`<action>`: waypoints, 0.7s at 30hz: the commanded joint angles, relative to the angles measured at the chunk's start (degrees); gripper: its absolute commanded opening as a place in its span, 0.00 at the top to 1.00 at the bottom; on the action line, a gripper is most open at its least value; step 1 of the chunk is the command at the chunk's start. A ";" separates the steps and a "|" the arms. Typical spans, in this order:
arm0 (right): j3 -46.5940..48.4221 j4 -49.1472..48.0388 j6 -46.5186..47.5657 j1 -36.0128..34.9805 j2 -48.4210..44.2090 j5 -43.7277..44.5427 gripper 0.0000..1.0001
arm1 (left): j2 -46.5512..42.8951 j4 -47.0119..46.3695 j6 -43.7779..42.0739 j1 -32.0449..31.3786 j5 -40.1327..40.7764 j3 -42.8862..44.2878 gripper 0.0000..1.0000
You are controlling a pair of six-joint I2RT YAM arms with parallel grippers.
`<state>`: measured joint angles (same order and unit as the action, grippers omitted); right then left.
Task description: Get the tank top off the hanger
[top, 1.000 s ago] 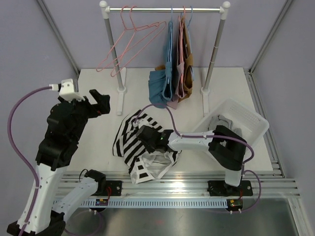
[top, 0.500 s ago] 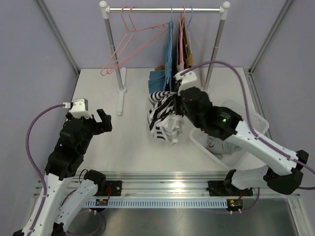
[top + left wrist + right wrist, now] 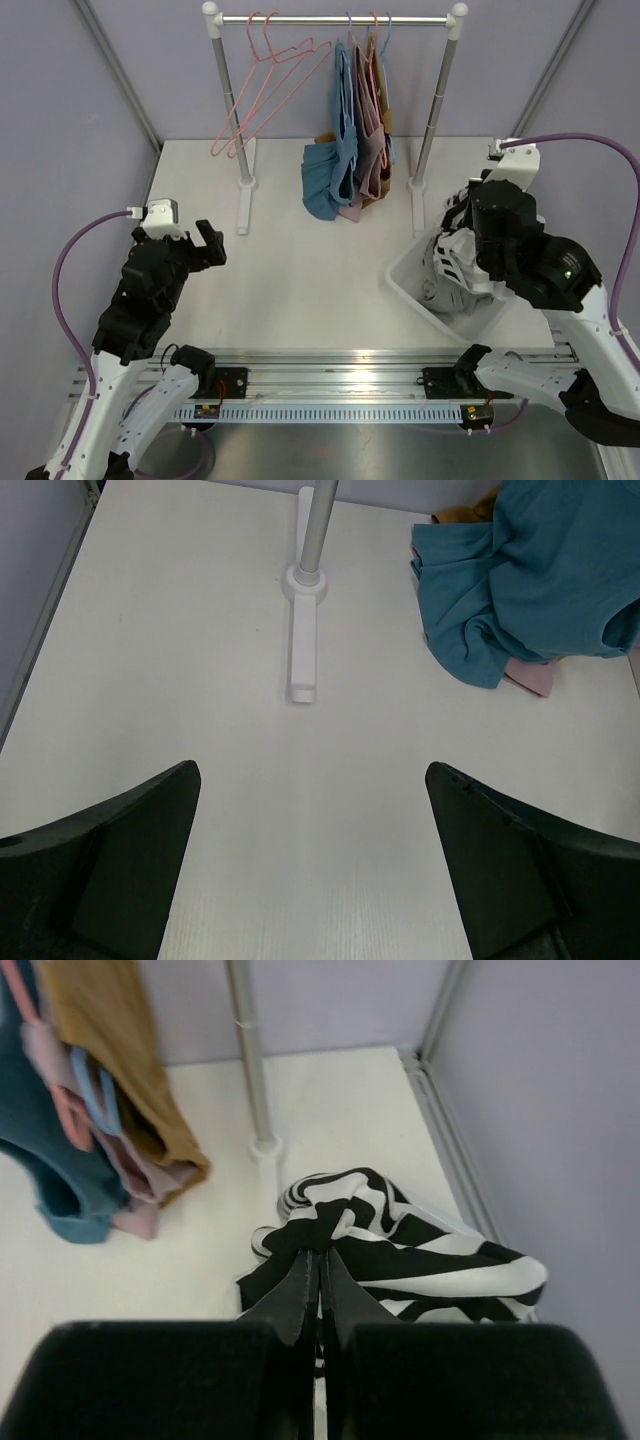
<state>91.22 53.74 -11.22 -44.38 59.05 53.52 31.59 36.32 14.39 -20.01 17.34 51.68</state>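
Note:
My right gripper (image 3: pixel 322 1252) is shut on the black-and-white striped tank top (image 3: pixel 400 1235) and holds it bunched over the white basket (image 3: pixel 408 285) at the right; the top also shows in the top view (image 3: pixel 452 262). My left gripper (image 3: pixel 312 780) is open and empty above the bare table at the left (image 3: pixel 205 243). Two empty pink hangers (image 3: pixel 262 92) hang on the rail (image 3: pixel 330 19). Teal (image 3: pixel 335 170), pink and mustard tops hang on hangers further right on the rail.
The rack's left foot (image 3: pixel 303 650) and post stand ahead of my left gripper. The teal top's hem (image 3: pixel 520 590) pools on the table. The rack's right post (image 3: pixel 250 1070) stands just left of the basket. Grey clothing lies in the basket.
My right arm has swung right, carrying the striped tank top from the table's middle, past the rack, to above the basket. The left arm came down and has since held still.

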 commanded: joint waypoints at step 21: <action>-35.95 -24.47 -18.13 39.72 6.87 -53.34 1.00 | -2.32 -3.53 0.20 0.06 5.60 -0.35 0.01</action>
<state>50.15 35.09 -26.44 -5.56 66.83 9.08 30.74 36.34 14.41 -20.01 20.29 51.59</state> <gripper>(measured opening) 0.010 0.988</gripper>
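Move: The striped tank top is already pinched in the shut right gripper, hanging over the white bin, whose middle lies about 37 cm below this hand, 4 cm to its right and 1 cm back. The grey tank top in the bin is some 38 cm down, about 1 cm back and 1 cm right. The rack's right foot stands roughly 17 cm ahead, 6 cm left and 40 cm down. From the left hand the bin is about 54 cm right, level ahead, 24 cm below. Lower the right gripper quickly, about 29 cm down into the bin area, easing off near the bottom and drifting a few centimetres to the right, then forward. As it sinks, tip the fingers some 35 degrees downward, then roll the hand's left side up. Keep the fingers shut on the striped tank top throughout. ##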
